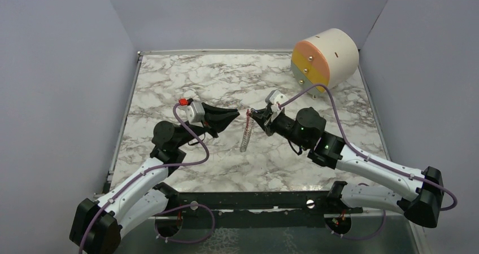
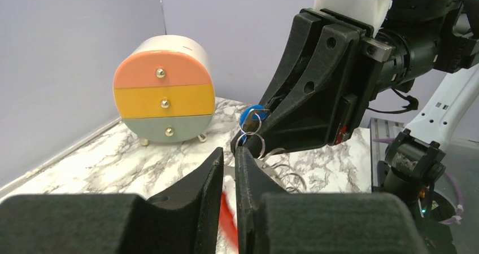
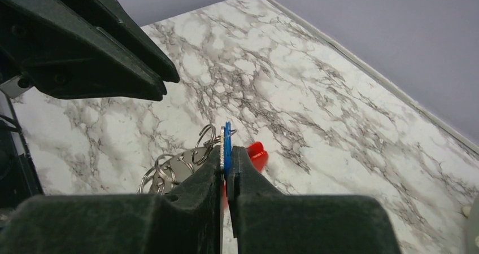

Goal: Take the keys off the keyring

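Note:
My right gripper is shut on the tiny blue-and-silvery key, held edge-on between its fingertips above the table. In the left wrist view the key shows at the tips of the right gripper. The grey coiled keyring hangs down from the key, with its red part just behind the fingers and its silvery loops to the left. My left gripper faces it from the left, jaws almost together with nothing between them, tips just short of the key.
A big cream cylinder with pink, yellow and grey-green drawers stands at the back right of the marble table; it also shows in the left wrist view. Grey walls close in the table on three sides.

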Tool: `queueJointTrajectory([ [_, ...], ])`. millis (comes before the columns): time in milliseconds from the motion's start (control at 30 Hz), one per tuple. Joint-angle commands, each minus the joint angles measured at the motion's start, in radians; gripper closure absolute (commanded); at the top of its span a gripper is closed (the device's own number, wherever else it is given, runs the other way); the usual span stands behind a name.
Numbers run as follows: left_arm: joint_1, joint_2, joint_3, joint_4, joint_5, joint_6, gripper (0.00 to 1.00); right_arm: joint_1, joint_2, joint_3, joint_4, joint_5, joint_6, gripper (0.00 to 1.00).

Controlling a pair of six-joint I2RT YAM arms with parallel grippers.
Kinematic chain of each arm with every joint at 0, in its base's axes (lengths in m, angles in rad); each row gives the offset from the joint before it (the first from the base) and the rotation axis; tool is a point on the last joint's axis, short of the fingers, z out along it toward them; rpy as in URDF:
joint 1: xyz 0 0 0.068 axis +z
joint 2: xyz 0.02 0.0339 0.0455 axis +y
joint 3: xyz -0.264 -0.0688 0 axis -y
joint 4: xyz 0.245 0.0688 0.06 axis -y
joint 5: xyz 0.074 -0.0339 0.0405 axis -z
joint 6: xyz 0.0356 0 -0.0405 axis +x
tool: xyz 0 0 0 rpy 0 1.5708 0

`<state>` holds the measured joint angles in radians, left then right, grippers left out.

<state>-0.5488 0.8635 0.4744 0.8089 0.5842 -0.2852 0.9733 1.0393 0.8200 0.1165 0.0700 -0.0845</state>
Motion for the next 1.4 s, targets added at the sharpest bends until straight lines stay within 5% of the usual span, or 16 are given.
queueJointTrajectory([
  [0,0.007,-0.007,-0.007,0.014,-0.018,-0.011,0.79,-0.005,-0.016,0.035,-0.009,0.051,-0.016,0.99],
  [533,0.007,0.080,-0.021,0.117,-0.009,-0.123,0.60,-0.006,-0.004,0.056,-0.006,0.033,-0.028,0.99],
  [1367,0.006,0.162,-0.025,0.291,-0.098,-0.213,0.54,-0.004,-0.027,0.050,0.014,-0.064,-0.030,0.99],
])
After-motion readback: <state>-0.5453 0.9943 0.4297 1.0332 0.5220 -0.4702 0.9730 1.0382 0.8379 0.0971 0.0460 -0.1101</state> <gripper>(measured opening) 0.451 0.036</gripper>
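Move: The right hand grips the blue key. The small rings on the key are about 5 cm to the right and 1 cm ahead of the left hand, at nearly its height. From the left hand, the key itself is some 7 cm to the right, level with it fore and aft. The grey-and-red plate dangles about 4 cm to the left hand's right and 9 cm below it. From the right hand, the rings are only about 2 cm to the left and 1 cm ahead. Keeping its pinch on the blue key, the right hand holds almost still. Beside the rings, the left hand spreads its barely parted fingers to nearly half open, dips about 2.5 cm and comes most of the way back up. It edges some 1.5 cm forward and rolls about 10 degrees, forward side down, ending close to the rings; contact can't be seen. ##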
